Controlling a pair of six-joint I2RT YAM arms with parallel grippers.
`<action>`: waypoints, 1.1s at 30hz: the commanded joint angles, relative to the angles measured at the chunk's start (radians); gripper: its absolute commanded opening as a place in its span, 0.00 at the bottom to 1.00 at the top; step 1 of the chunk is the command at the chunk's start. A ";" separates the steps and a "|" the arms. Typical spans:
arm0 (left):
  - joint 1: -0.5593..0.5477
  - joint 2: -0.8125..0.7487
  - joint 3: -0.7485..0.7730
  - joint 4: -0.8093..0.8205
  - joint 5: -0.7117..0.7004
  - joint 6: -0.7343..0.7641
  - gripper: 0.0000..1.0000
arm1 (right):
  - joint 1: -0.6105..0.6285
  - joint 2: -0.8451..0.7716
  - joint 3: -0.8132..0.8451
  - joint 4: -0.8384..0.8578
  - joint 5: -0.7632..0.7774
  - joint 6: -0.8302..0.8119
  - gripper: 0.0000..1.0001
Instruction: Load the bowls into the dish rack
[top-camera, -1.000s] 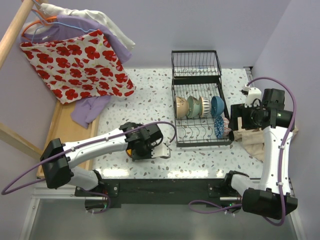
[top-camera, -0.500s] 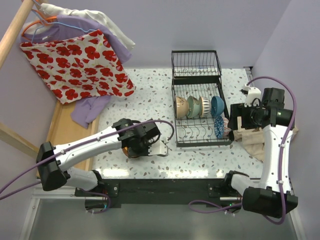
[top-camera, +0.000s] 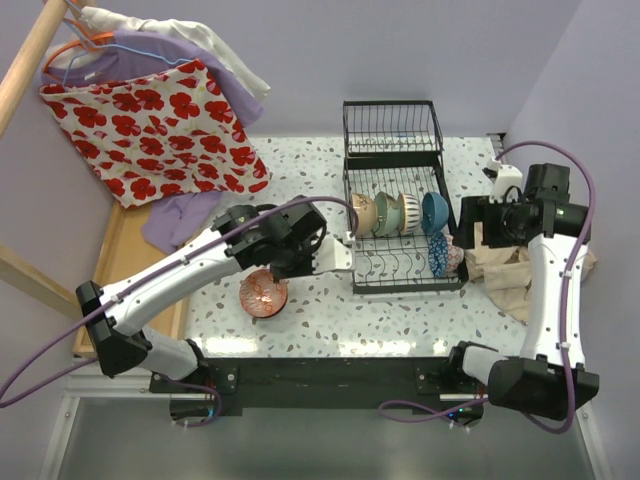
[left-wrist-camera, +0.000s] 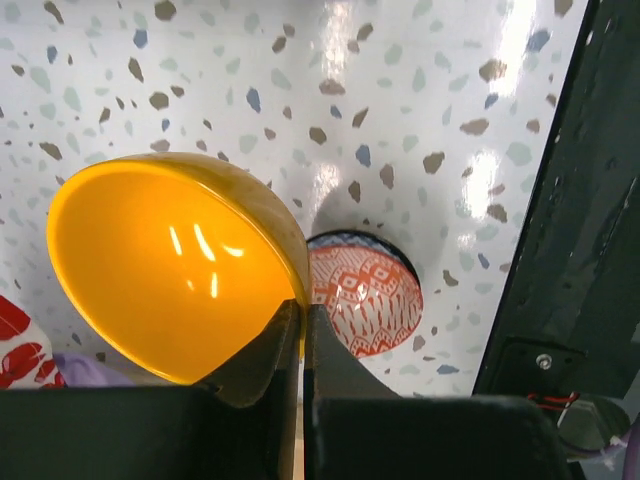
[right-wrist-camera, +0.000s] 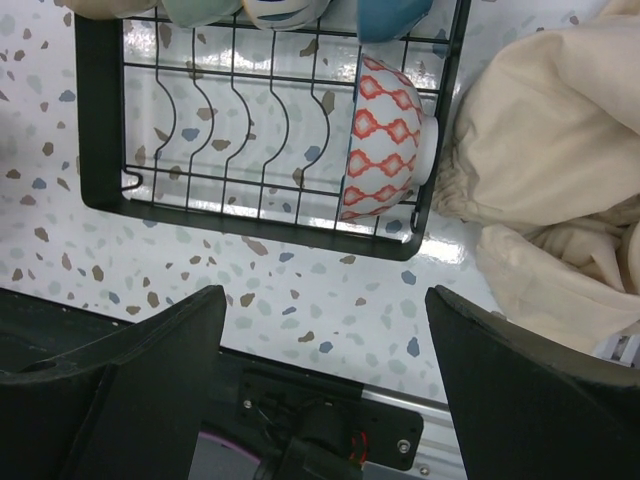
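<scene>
My left gripper (top-camera: 332, 256) is shut on the rim of the orange-yellow bowl (left-wrist-camera: 170, 270) and holds it above the table, just left of the black wire dish rack (top-camera: 400, 282). My arm hides this bowl in the top view. A reddish-brown patterned bowl (top-camera: 263, 292) sits upright on the table below it (left-wrist-camera: 362, 295). The rack holds cream (top-camera: 362, 214), pale green (top-camera: 385, 213), blue-white (top-camera: 408, 210) and plain blue (top-camera: 434, 210) bowls on edge. Another patterned bowl (right-wrist-camera: 385, 140) stands in its front right corner. My right gripper (right-wrist-camera: 325, 380) is open and empty, above the rack's right front edge (right-wrist-camera: 250, 222).
The rack's higher basket section (top-camera: 392, 128) is at the back. A cream cloth (right-wrist-camera: 560, 180) lies right of the rack. A wooden tray (top-camera: 130, 260), a purple cloth (top-camera: 180, 215) and hanging clothes (top-camera: 150, 110) are at the left. The black base frame (left-wrist-camera: 570, 250) runs along the near edge.
My left gripper has lifted the orange-yellow bowl away from the reddish-brown bowl and moved back and right toward the rack, uncovering that bowl. The right arm has shifted slightly.
</scene>
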 joint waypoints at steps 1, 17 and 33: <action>0.003 0.073 0.129 0.100 0.130 -0.063 0.00 | -0.006 0.015 0.043 0.017 -0.018 0.036 0.85; 0.003 0.123 -0.296 1.465 0.697 -0.701 0.00 | -0.006 0.047 0.156 0.091 0.223 0.131 0.87; 0.002 0.466 -0.369 2.311 0.360 -1.406 0.00 | -0.008 0.080 0.098 0.074 0.320 0.112 0.86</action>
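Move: The left hand holds the yellow bowl by its rim. The free slot in the rack's near right part lies about 30 cm to its right, 6 cm ahead and 14 cm below. Right of the slot stands the patterned bowl, 35 cm right and 7 cm ahead of this hand; the striped bowl is 27 cm right, 17 cm ahead, the blue bowl 33 cm right, 17 cm ahead. From the right hand the slot is 9 cm left, roughly 1 cm ahead. Still pinching the yellow bowl's rim, the left hand carries it some 27 cm to the right, from over the counter to the rack's near right part, at nearly the same height but for a small dip midway. Its wrist rolls over by about 80 degrees, swinging the fingers from down to rightward. The empty right hand, open, draws off about 5 cm right and 3 cm forward, turning slightly clockwise. ##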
